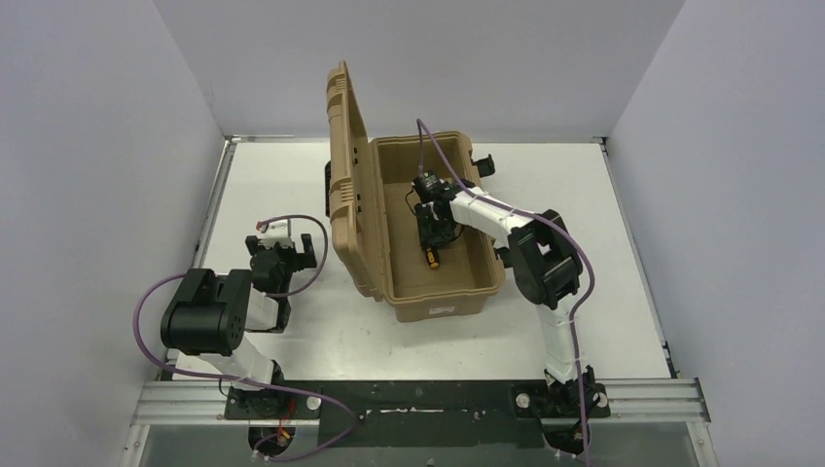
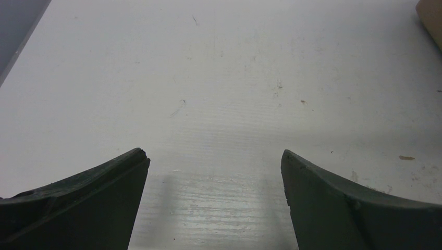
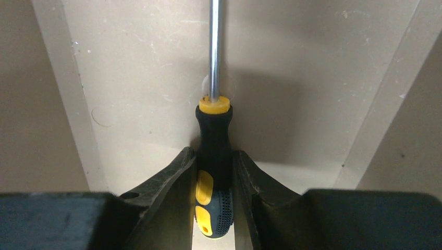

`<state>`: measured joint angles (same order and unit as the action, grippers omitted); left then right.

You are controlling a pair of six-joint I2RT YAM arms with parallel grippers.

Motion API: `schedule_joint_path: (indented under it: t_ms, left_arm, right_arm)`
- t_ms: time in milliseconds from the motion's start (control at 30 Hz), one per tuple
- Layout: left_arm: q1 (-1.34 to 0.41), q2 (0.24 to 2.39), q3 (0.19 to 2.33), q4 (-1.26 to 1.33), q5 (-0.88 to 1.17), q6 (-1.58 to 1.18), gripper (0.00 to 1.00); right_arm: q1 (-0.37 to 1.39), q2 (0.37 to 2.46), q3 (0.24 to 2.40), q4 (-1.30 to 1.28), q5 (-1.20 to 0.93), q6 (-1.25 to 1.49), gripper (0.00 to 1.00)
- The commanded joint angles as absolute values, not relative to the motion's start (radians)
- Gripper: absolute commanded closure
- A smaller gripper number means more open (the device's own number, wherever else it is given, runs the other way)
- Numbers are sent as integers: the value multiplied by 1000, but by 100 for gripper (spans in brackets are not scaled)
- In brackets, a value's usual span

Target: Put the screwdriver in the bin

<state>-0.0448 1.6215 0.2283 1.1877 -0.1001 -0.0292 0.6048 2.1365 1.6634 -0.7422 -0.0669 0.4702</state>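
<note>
The tan bin (image 1: 449,297) stands open mid-table, its ribbed lid (image 1: 345,175) raised on the left. My right gripper (image 1: 435,232) reaches down inside it, shut on the screwdriver (image 1: 431,255). In the right wrist view both fingers (image 3: 174,177) press the black and yellow handle of the screwdriver (image 3: 213,156), and the silver shaft points away over the bin floor (image 3: 146,78). Whether the tool touches the floor I cannot tell. My left gripper (image 1: 282,251) sits over the table left of the bin, open with nothing between its fingertips (image 2: 127,172).
The white table (image 1: 603,243) is walled by grey panels on three sides. The bin's black latches (image 1: 484,165) stick out at its right rim. A tan corner of the bin (image 2: 431,15) shows at the left wrist view's upper right.
</note>
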Motion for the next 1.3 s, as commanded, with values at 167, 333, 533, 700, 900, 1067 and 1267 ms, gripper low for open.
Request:
schedule_joint_path:
  t_ms: [167, 333, 533, 700, 900, 1067, 1267]
  left_arm:
    - [-43, 1612, 249, 1223, -98, -24, 3]
    - [-41, 1612, 249, 1223, -97, -24, 3]
    - [-41, 1612, 249, 1223, -95, -24, 3]
    - [-41, 1612, 248, 1223, -94, -23, 3]
    - [-41, 1614, 248, 1223, -94, -23, 3]
    - [-40, 1613, 247, 1224, -92, -25, 3]
    - [-38, 1612, 248, 1223, -91, -24, 3]
  right_arm:
    - [606, 2134, 1661, -672, -31, 506, 47]
    - [608, 2106, 1733, -709, -23, 500, 41]
    - [608, 2026, 1837, -748, -6, 463, 26]
    - [600, 1912, 1881, -732, -3, 346, 12]
    - [537, 1685, 1732, -578, 78, 209, 0]
    - [360, 1486, 1480, -392, 50, 166, 0]
    - [192, 1241, 1079, -71, 29, 12, 0]
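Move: The right hand, pointing steeply down inside the bin, holds the screwdriver by its handle; the screwdriver's middle is some 4 cm ahead and 1 cm left at about fingertip height, and the bin floor's centre is about 4 cm ahead, 1 cm left and 2 cm below. The near latch is roughly 15 cm right, 4 cm back and 9 cm up, the far latch 10 cm right, 13 cm ahead at that height. From the left hand the screwdriver is about 31 cm right, 3 cm ahead and 4 cm lower. The right fingers let go of the screwdriver's handle low over the bin floor, opening wide as the hand barely shifts. Then the hand climbs about 25 cm out of the bin, drifting a little forward, and swings some 18 cm right over the right-hand wall, while the wrist tips up around 50 degrees from its downward pose. ##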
